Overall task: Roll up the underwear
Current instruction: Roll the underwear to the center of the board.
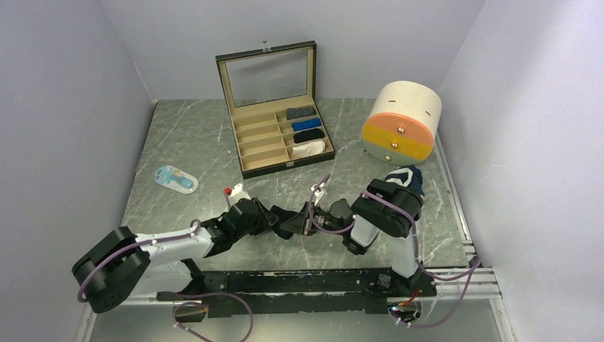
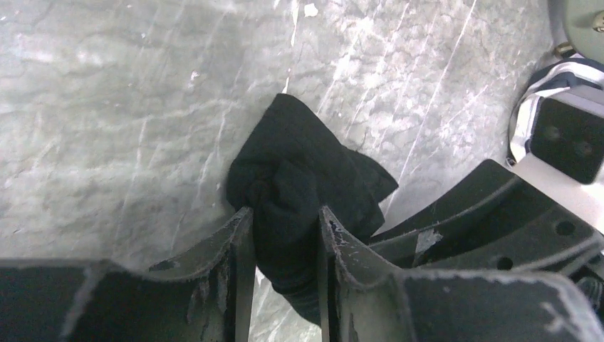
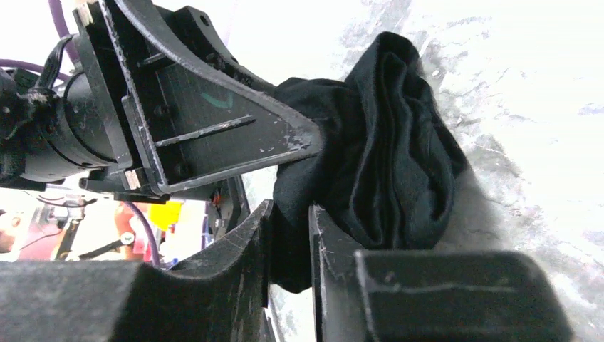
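The black underwear (image 2: pixel 299 153) is a bunched lump just above the grey table, held from both sides. In the left wrist view my left gripper (image 2: pixel 285 224) is shut on its near end, cloth filling the gap between the fingers. From the right wrist view, my right gripper (image 3: pixel 288 228) is shut on a fold of the same black underwear (image 3: pixel 392 157), and the left gripper's finger (image 3: pixel 285 139) presses on it from the left. In the top view the two grippers (image 1: pixel 298 221) meet nose to nose with the cloth between them. The navy underwear with white trim (image 1: pixel 413 174) lies behind the right arm.
An open wooden box (image 1: pixel 249 142) with rolled cloths in its right compartments stands at the back. A round white drawer unit (image 1: pixel 402 121) with orange and yellow fronts sits at the back right. A small blue and white packet (image 1: pixel 176 178) lies on the left.
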{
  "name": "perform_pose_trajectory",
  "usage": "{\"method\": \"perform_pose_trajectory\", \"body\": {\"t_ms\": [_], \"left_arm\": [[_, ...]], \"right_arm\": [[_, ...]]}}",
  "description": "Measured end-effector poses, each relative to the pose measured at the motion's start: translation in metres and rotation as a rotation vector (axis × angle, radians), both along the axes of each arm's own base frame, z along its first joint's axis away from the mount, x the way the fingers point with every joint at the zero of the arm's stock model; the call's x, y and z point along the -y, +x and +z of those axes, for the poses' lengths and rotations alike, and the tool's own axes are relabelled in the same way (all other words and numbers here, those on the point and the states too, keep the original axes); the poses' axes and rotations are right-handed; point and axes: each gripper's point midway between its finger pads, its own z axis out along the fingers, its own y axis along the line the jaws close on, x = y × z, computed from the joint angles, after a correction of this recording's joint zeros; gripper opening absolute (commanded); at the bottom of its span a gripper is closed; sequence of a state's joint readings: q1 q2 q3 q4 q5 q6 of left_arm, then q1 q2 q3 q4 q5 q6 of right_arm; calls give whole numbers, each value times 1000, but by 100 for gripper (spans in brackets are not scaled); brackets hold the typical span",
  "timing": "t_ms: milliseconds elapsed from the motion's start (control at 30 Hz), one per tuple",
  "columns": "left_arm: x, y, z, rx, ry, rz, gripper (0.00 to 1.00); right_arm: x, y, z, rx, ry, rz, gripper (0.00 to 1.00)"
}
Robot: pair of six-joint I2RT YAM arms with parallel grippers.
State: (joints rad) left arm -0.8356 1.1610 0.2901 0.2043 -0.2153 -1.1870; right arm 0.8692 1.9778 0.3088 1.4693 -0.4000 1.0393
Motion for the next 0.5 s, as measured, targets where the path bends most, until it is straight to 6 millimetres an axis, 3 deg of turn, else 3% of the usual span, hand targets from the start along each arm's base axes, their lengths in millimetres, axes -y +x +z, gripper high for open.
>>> {"method": "perform_pose_trajectory", "body": {"t_ms": [200, 500], "left_arm": [[8, 10, -2, -10, 38, -4, 36], [14, 16, -2, -8, 67, -21, 36]], "right_arm": [[5, 8, 5, 89, -69, -12, 48], [21, 16, 23, 359, -367, -3, 52]]}}
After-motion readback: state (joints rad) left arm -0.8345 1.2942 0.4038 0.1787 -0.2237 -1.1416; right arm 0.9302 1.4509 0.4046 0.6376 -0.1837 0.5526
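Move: The underwear roll is already between my left fingers: its middle is about 1 cm ahead, 3 cm right and 1 cm below that hand. From my right hand, whose fingers reach left around its other end, the roll's middle lies about 1 cm ahead, 2 cm left and 1 cm below. The display box's tray is some 21 cm ahead of my left hand and 3 cm right; the striped cloth lies about 11 cm ahead of my right hand and 31 cm right. I open my right fingers to about half and back them off the roll, up and to the right some 3 cm with a little forward, dipping the fingertips and rolling the wrist, some 30 degrees of turn in all. Meanwhile my left hand keeps its pinch on the underwear and pushes it about 2 cm forward and right, slowing towards the end. ##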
